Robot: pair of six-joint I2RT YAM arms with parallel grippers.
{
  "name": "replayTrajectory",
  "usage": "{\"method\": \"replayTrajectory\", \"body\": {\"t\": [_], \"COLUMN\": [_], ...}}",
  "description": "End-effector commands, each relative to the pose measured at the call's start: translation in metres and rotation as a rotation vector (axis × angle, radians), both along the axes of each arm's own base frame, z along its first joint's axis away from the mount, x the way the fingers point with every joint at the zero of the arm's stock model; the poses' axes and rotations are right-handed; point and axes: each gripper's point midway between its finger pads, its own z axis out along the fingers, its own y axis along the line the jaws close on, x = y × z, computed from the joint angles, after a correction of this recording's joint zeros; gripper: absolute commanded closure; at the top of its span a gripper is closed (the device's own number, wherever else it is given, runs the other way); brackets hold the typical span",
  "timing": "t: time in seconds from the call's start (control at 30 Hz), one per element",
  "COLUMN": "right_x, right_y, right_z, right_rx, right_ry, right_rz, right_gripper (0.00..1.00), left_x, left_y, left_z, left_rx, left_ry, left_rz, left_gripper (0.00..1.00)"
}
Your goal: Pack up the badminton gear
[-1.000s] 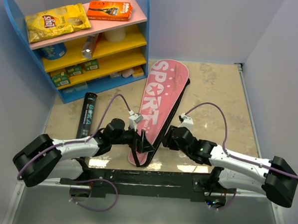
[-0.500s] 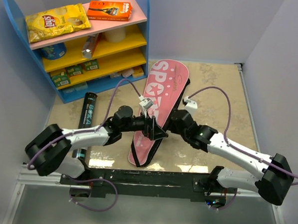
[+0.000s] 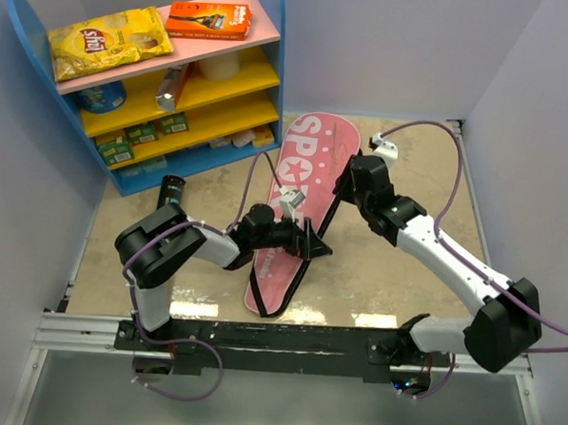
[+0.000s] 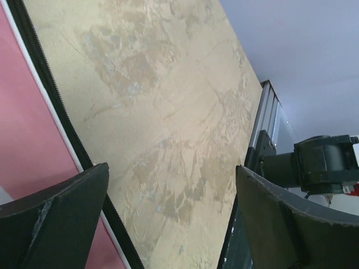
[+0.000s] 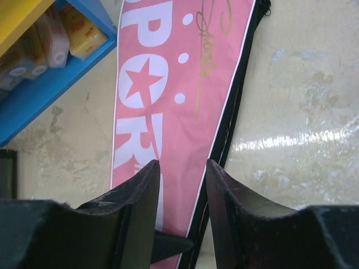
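Note:
The pink "SPORT" racket cover (image 3: 300, 180) lies slantwise on the table, wide end far and narrow end near. My left gripper (image 3: 313, 243) stands open at the cover's right black edge, about halfway along. In the left wrist view the gripper (image 4: 171, 168) has bare table between its fingers and the cover (image 4: 22, 140) by the left one. My right gripper (image 3: 342, 189) hovers over the cover's right edge farther up. It (image 5: 182, 162) is open with nothing between its fingers, and the cover (image 5: 168, 84) lies below. A black tube (image 3: 171, 192) lies left of the cover, partly hidden by my left arm.
A blue shelf unit (image 3: 272, 79) stands at the back left with a yellow chip bag (image 3: 107, 39) and an orange box (image 3: 208, 20) on top. Grey walls close in both sides. The arms' mounting rail (image 3: 277, 338) runs along the near edge.
My left gripper slid right and farther up the cover's right edge, its arm folding in. My right gripper drew back toward the cover's wide far end.

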Motion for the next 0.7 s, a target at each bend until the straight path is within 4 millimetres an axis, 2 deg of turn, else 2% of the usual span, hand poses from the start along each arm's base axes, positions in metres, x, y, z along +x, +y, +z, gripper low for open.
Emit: {"method": "replayTrajectory", "body": {"t": [0.0,0.03,0.1,0.13,0.17,0.2,0.23,0.27,0.3,0.33,0.37,0.4,0.47,0.6,0.67], "right_x": [0.034,0.044,0.063,0.073,0.083,0.095,0.104,0.116,0.131,0.14,0.149,0.163,0.178,0.213,0.221], "right_y": [0.01,0.016,0.025,0.028,0.028,0.032,0.035,0.037,0.042,0.044,0.046,0.051,0.055,0.065,0.067], "right_z": [0.019,0.009,0.01,-0.01,-0.019,-0.012,-0.016,-0.041,-0.03,-0.036,-0.057,-0.049,-0.055,-0.085,-0.099], "right_rx": [0.02,0.006,0.013,-0.008,-0.017,-0.02,-0.028,-0.052,-0.058,-0.068,-0.091,-0.091,-0.088,-0.06,-0.063], "right_ry": [-0.055,-0.035,-0.045,-0.005,0.007,-0.013,-0.01,0.032,0.005,0.011,0.044,0.018,0.016,0.046,0.078], "right_rz": [0.053,0.068,0.106,0.11,0.112,0.124,0.131,0.137,0.146,0.151,0.159,0.165,0.174,0.2,0.213], "right_gripper": [0.58,0.58,0.58,0.59,0.58,0.58,0.59,0.59,0.59,0.59,0.59,0.59,0.58,0.58,0.58], "left_x": [0.018,0.019,0.014,0.013,0.007,0.006,0.005,-0.001,-0.002,-0.003,-0.007,-0.009,-0.01,-0.008,-0.007], "left_y": [0.011,0.016,0.024,0.027,0.033,0.036,0.04,0.046,0.05,0.054,0.059,0.061,0.068,0.075,0.074], "left_z": [0.0,-0.004,-0.014,-0.016,-0.024,-0.024,-0.025,-0.032,-0.034,-0.036,-0.045,-0.048,-0.06,-0.074,-0.079], "left_rx": [-0.033,-0.02,0.006,0.009,0.024,0.019,0.019,0.03,0.032,0.042,0.068,0.081,0.137,0.235,0.283], "left_ry": [-0.069,-0.069,-0.06,-0.058,-0.041,-0.037,-0.036,-0.022,-0.008,-0.004,0.015,0.024,0.049,0.059,0.065], "left_rz": [0.096,0.114,0.127,0.134,0.138,0.148,0.164,0.171,0.183,0.198,0.202,0.206,0.227,0.243,0.243], "left_gripper": [0.02,0.02,0.02,0.02,0.02,0.02,0.02,0.03,0.03,0.03,0.03,0.03,0.02,0.0,0.0]}}
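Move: The broad, far end of the pink SPORT bag lies about 26 cm ahead of the right hand, some 4 cm to its left and 19 cm below; the cabinet's near right corner is level with that bag end and roughly 14 cm left of it. For the left hand, the bag's narrower near half is centred about 10 cm to its left, 1 cm back and 6 cm below. The black strap crosses the bag 14 cm back and 19 cm left of that hand. No new touch shows: the right hand heads out over the bag's printed face towards its broad far end, reaching forward some 19 cm while sinking about 11 cm and drifting left, tipping slightly down, fingers kept half open. The left hand, still wide open and low, slides about 5 cm left over the bag's near half, turning some 10 degrees counter-clockwise. ##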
